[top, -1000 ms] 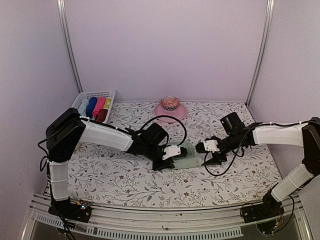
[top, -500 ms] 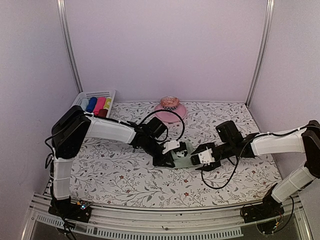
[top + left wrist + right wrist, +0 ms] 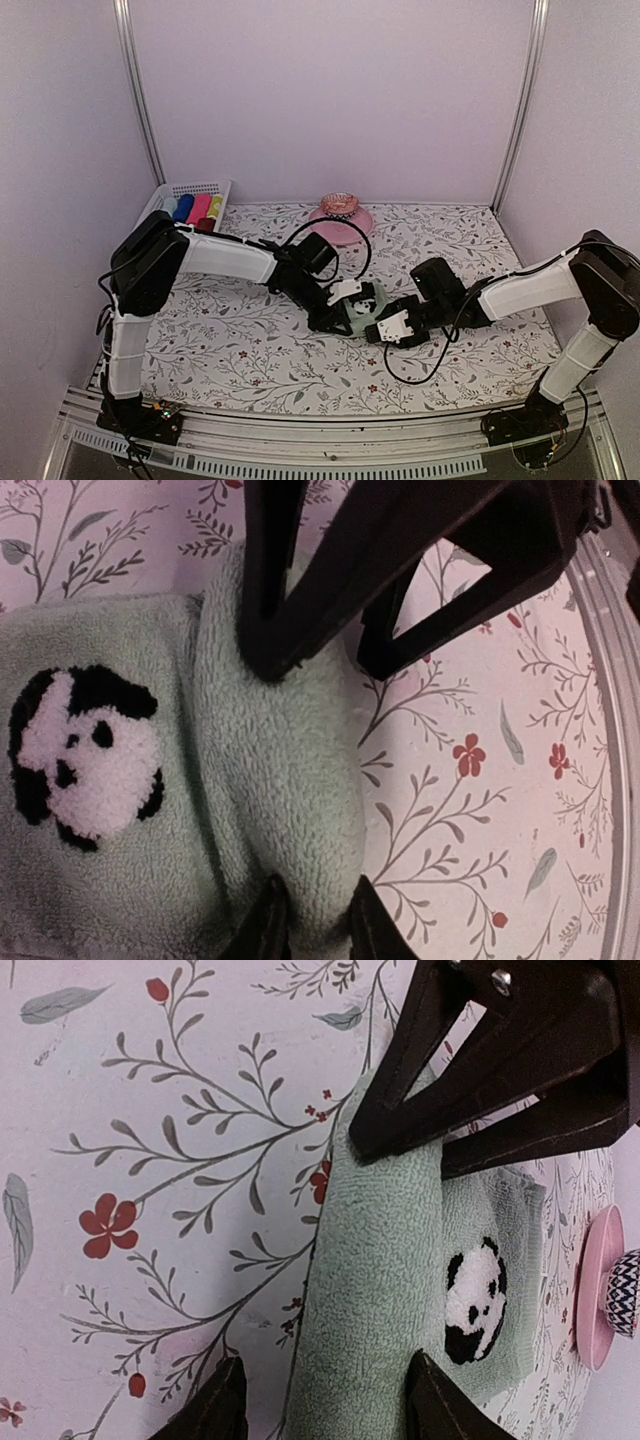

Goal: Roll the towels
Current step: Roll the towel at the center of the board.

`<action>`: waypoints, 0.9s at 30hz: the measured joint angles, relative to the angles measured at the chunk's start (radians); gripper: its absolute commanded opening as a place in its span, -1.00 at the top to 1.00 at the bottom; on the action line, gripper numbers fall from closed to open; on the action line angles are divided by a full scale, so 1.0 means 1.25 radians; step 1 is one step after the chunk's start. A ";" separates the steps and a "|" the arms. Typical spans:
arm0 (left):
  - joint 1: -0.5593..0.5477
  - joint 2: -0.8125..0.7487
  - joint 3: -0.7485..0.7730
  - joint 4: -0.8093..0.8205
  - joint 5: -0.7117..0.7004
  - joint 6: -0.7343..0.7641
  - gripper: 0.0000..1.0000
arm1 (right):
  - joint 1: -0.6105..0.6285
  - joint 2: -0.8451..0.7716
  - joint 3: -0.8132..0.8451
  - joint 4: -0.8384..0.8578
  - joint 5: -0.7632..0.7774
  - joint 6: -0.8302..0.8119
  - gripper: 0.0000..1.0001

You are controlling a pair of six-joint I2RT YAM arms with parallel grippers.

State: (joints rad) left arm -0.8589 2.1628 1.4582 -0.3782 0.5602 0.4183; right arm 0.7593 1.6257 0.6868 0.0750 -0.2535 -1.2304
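Note:
A pale sage green towel [image 3: 366, 303] with a black-and-white panda motif [image 3: 85, 755] lies mid-table, its near edge rolled into a thick fold [image 3: 285, 780]. My left gripper [image 3: 315, 928] is partly open around one end of that fold, a fingertip on either side. From the other end my right gripper [image 3: 320, 1410] straddles the same roll [image 3: 375, 1280], open; one finger [image 3: 432, 1400] touches the cloth, the other [image 3: 210, 1415] stands apart on the table cover. In the top view the two grippers [image 3: 345, 312] [image 3: 392, 328] meet at the towel.
A white basket [image 3: 215, 187] at the back left holds coloured rolls, one of them dark red [image 3: 204, 226]. A pink plate [image 3: 340, 222] with a patterned bowl [image 3: 340, 205] stands behind the towel. Walls close in the floral-covered table on three sides.
My right arm has swung left to the towel and its jaws have narrowed around the roll. My left gripper has stayed in about the same place at the rolled edge.

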 measured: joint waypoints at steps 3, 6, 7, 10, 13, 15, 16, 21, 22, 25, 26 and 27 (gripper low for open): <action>0.002 0.004 0.003 -0.001 0.006 0.000 0.58 | 0.002 0.004 0.000 0.012 0.019 0.003 -0.02; 0.002 0.006 0.005 -0.002 0.011 0.000 0.56 | 0.005 0.010 0.002 0.021 0.035 0.004 0.03; 0.003 0.007 0.006 -0.002 0.013 0.000 0.55 | 0.005 0.014 0.004 0.023 0.040 0.005 0.05; 0.004 0.007 0.006 -0.002 0.016 0.000 0.53 | 0.005 0.027 0.011 0.027 0.056 0.009 0.16; 0.004 0.007 0.006 -0.002 0.018 0.000 0.49 | 0.006 0.042 0.021 0.030 0.067 0.013 0.33; 0.004 0.007 0.006 -0.002 0.018 0.001 0.39 | 0.007 0.049 0.030 0.028 0.071 0.016 0.42; 0.004 0.007 0.006 -0.003 0.018 0.001 0.33 | 0.007 0.053 0.035 0.023 0.072 0.020 0.46; 0.005 -0.006 -0.019 0.017 0.008 -0.002 -0.10 | 0.007 0.068 0.066 -0.016 0.072 0.033 0.54; 0.005 -0.017 -0.034 0.027 0.003 -0.004 -0.16 | 0.007 0.071 0.073 -0.024 0.071 0.034 0.55; 0.005 -0.065 -0.094 0.066 -0.031 -0.010 -0.30 | 0.007 0.077 0.093 -0.050 0.065 0.042 0.55; 0.006 -0.086 -0.120 0.081 -0.045 -0.014 -0.33 | 0.007 0.078 0.098 -0.060 0.063 0.044 0.55; 0.006 -0.109 -0.147 0.098 -0.061 -0.016 -0.35 | 0.006 0.078 0.105 -0.072 0.060 0.047 0.55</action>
State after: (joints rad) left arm -0.8509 2.0262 1.2747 -0.2558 0.4839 0.3977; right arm 0.7673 1.7233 0.8177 -0.0147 -0.1780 -1.1713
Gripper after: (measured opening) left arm 0.640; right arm 0.227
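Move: Between the left fingertips is the left end of the towel's rolled near edge, already pinched; the roll's middle is about 5 cm to that hand's right, level with it. For the open right hand, the middle of the rolled edge lies roughly 5 cm left, 2 cm ahead and 1 cm lower. The panda patch is some 6 cm ahead and 5 cm right of the left hand, and the pink plate about 32 cm ahead, 9 cm left of the right. Easing forward about 2 cm and sinking slightly, the right hand closes its half-open fingers on the right end of the rolled edge and pinches it. The left hand keeps its grip meanwhile, then opens wide, lets go of the left end and draws off some 2.5 cm to the left, rising about 1 cm. ##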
